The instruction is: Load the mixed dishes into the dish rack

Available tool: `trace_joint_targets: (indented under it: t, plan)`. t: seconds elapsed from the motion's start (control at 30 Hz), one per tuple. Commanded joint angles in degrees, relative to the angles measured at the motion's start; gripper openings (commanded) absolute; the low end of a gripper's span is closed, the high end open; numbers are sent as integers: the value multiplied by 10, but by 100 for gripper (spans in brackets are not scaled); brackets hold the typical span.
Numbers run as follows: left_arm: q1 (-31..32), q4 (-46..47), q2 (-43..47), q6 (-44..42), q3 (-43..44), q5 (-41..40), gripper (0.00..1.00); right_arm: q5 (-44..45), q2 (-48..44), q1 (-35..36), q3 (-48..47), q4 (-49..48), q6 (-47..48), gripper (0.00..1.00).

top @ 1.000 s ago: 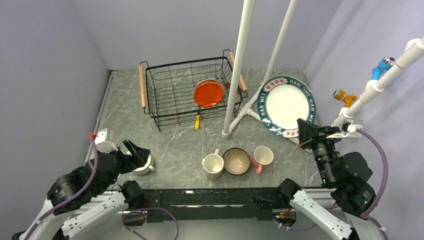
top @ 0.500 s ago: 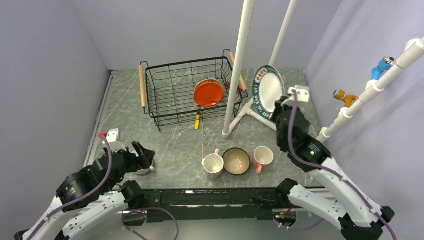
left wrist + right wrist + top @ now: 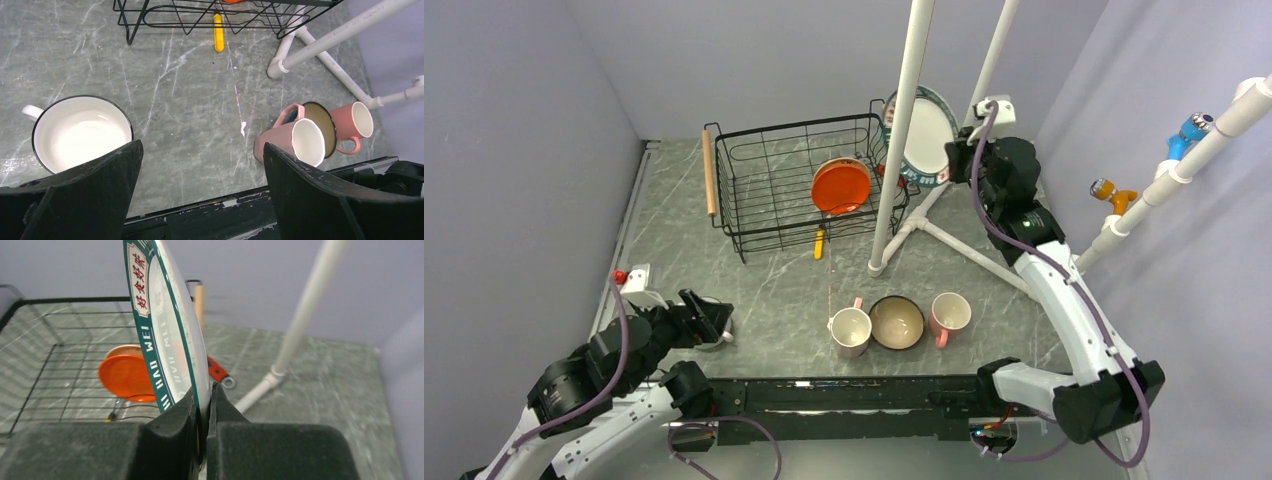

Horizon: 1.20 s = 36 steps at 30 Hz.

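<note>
My right gripper (image 3: 961, 160) is shut on the rim of the big plate (image 3: 921, 132) with the dark patterned rim. It holds the plate on edge in the air, by the right handle of the dish rack (image 3: 789, 127). The right wrist view shows both pads clamping the plate (image 3: 165, 325) at my gripper (image 3: 204, 395). An orange-bottomed dish (image 3: 841, 186) leans inside the rack. At the near left, my left gripper (image 3: 201, 150) is open beside the white handled cup (image 3: 80, 132). Two pink mugs (image 3: 851, 329) (image 3: 949, 315) flank the tan bowl (image 3: 896, 322) with a dark rim near the front edge.
A white pipe stand (image 3: 902, 130) rises just right of the rack, and its foot bars spread across the table. A yellow tool (image 3: 820, 243) lies under the rack's front edge. A red-handled tool (image 3: 217, 371) lies by the rack's right side.
The right arm has turned the big plate, already held in the air at the right, on edge and carried it back-left toward the rack. The left gripper has shifted slightly by the white cup.
</note>
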<state>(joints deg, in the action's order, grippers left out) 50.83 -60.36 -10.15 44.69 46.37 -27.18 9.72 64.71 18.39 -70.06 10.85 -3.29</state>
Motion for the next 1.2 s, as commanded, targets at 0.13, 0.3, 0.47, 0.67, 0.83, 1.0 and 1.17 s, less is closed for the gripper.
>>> trace_joint_targets:
  t: [0.13, 0.3, 0.47, 0.67, 0.83, 1.0, 1.17]
  plan:
    - [1, 19, 44, 1, -6, -6, 95, -369, 95, -56, -36, -198, 73, 0]
    - [1, 15, 52, 7, -6, -11, 95, -452, 193, -63, -96, -213, 95, 0]
    - [1, 18, 47, 2, -7, -7, 95, -530, 255, -66, -109, -267, 152, 0]
    - [1, 14, 34, 5, -5, -9, 95, -560, 298, -65, -119, -271, 224, 0]
    - [1, 12, 31, 9, -4, -13, 95, -546, 327, -55, -138, -244, 260, 0]
    - [1, 15, 28, 5, -6, -11, 95, -468, 347, -22, -159, -181, 346, 0]
    - [1, 14, 20, 6, -5, -11, 95, -436, 363, -13, -177, -164, 366, 0]
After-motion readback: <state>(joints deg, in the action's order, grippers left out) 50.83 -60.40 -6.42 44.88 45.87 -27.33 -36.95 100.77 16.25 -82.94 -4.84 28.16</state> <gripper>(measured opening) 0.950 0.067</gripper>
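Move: The white plate is already pinched by its rim in the right hand; the dish rack it is headed for has its middle about 16 cm ahead, 31 cm left and 29 cm below that hand. In the rack the orange plate stands about 12 cm ahead, 23 cm left and 29 cm down, while the near white upright pipe rises some 8 cm back and 13 cm left. From the left hand, the rack's middle is roughly 42 cm ahead, 16 cm right and 15 cm below. The white plate is carried in over the dish rack, passing on the far side of the near upright pipe: the right hand swings left and forward, sinking about 10 cm, steadily at first and slower later. Its wrist turns counter-clockwise by nearly 50 degrees and then rolls left side down, while the fingers keep their pinch on the rim. ##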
